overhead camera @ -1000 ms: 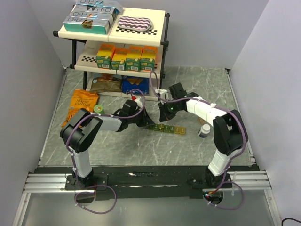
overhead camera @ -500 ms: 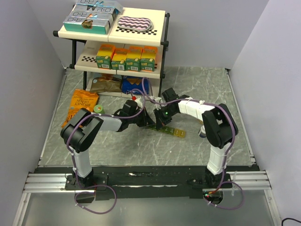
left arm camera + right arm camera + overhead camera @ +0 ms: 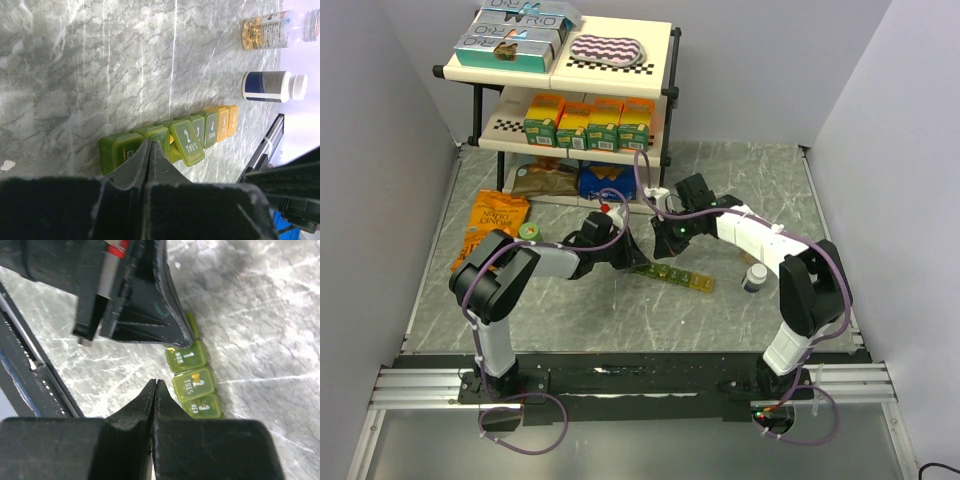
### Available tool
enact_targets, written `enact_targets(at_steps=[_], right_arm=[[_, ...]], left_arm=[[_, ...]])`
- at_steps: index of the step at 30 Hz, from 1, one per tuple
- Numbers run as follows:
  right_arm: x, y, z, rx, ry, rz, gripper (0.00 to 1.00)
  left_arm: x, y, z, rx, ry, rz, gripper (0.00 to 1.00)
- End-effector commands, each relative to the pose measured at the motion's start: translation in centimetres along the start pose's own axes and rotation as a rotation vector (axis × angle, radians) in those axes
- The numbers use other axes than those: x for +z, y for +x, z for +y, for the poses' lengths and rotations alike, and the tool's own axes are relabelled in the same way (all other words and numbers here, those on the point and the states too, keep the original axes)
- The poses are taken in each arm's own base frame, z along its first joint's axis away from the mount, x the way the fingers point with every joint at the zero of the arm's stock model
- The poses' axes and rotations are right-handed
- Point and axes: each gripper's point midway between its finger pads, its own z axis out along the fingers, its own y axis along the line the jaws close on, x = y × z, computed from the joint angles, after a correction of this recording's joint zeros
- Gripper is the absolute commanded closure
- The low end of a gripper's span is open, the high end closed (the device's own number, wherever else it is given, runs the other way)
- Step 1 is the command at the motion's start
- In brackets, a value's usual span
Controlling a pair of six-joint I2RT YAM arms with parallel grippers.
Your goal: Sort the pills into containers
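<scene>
The containers (image 3: 678, 275) lie mid-table as a strip shading from green to yellow. Its numbered lids (image 3: 192, 385) show in the right wrist view. In the left wrist view the lid marked 2 (image 3: 188, 142) stands tilted up. A yellow pill (image 3: 196, 376) peeks out at that lid's edge. My left gripper (image 3: 638, 262) is shut and empty, its tip (image 3: 150, 143) pressed against the green end of the strip (image 3: 120, 150). My right gripper (image 3: 662, 252) is also shut and empty. Its tip (image 3: 156, 382) hovers just beside the compartments marked 2 and 3.
A white pill bottle (image 3: 756, 277) with a dark label (image 3: 272, 86) stands right of the strip, and a clear bottle of amber capsules (image 3: 272, 31) lies beyond it. An orange snack bag (image 3: 498, 222) and a green cap (image 3: 530, 231) lie at left. The shelf rack (image 3: 570, 90) stands behind.
The right arm swung in over the strip half a second ago and has drawn back to the right. The left arm has stayed in place.
</scene>
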Motion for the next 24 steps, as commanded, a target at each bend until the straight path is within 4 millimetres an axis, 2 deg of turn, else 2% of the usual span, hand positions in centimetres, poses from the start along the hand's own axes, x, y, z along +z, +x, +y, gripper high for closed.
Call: enact_targets(at_steps=[1, 4, 11, 13, 15, 18, 22, 24], right_arm=[[-0.2, 0.7, -1.0, 0.007, 0.046, 0.033, 1.0], [1.2, 2.8, -1.8, 0.048, 0.053, 0.097, 1.0], [5.3, 9.2, -2.9, 0.174, 0.047, 0.3, 1.0], [5.8, 9.8, -3.2, 0.191, 0.05, 0.326, 1.0], [5.8, 9.2, -3.3, 0.185, 0.052, 0.314, 1.0], [4.7, 6.9, -2.9, 0.142, 0.039, 0.238, 1.0], [1.2, 2.3, -1.1, 0.059, -0.024, 0.085, 1.0], [-0.4, 1.1, 0.0, -0.003, -0.069, 0.04, 1.0]], left_arm=[[0.2, 2.8, 3.6, -0.034, -0.123, 0.082, 0.99], [0.2, 2.8, 3.6, -0.03, -0.124, 0.084, 0.99], [0.4, 3.0, 3.7, -0.039, -0.121, 0.086, 0.99], [0.3, 3.0, 3.7, -0.039, -0.121, 0.083, 0.99], [0.3, 3.0, 3.7, -0.04, -0.122, 0.08, 0.99], [0.2, 3.0, 3.6, -0.038, -0.115, 0.084, 0.99], [0.3, 2.7, 3.3, -0.031, -0.112, 0.084, 0.99], [0.1, 2.4, 3.0, -0.022, -0.11, 0.08, 0.99]])
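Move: The TUES compartment of the green pill organizer, with its lid standing ajar, lies almost under the right hand: about 1 cm ahead, 1 cm to the left and 8 cm below. The organizer's yellow end is some 8 cm to that hand's right and 2 cm back. The white bottle stands roughly 21 cm to its right, about 1 cm back. From the left hand, whose tips are at the organizer's left end, the TUES lid is about 4 cm right, 1 cm back and slightly lower. Down in one quick stroke goes the right hand, about 9 cm, drawing back some 2.5 cm as it sinks and tipping about 15 degrees, its shut fingers driven at the TUES part of the organizer. It then starts to rise again, by about 2 cm, with the tips by the organizer's base-side edge; whether they still touch can't be seen. The left hand holds its place, shut, at the left end. ##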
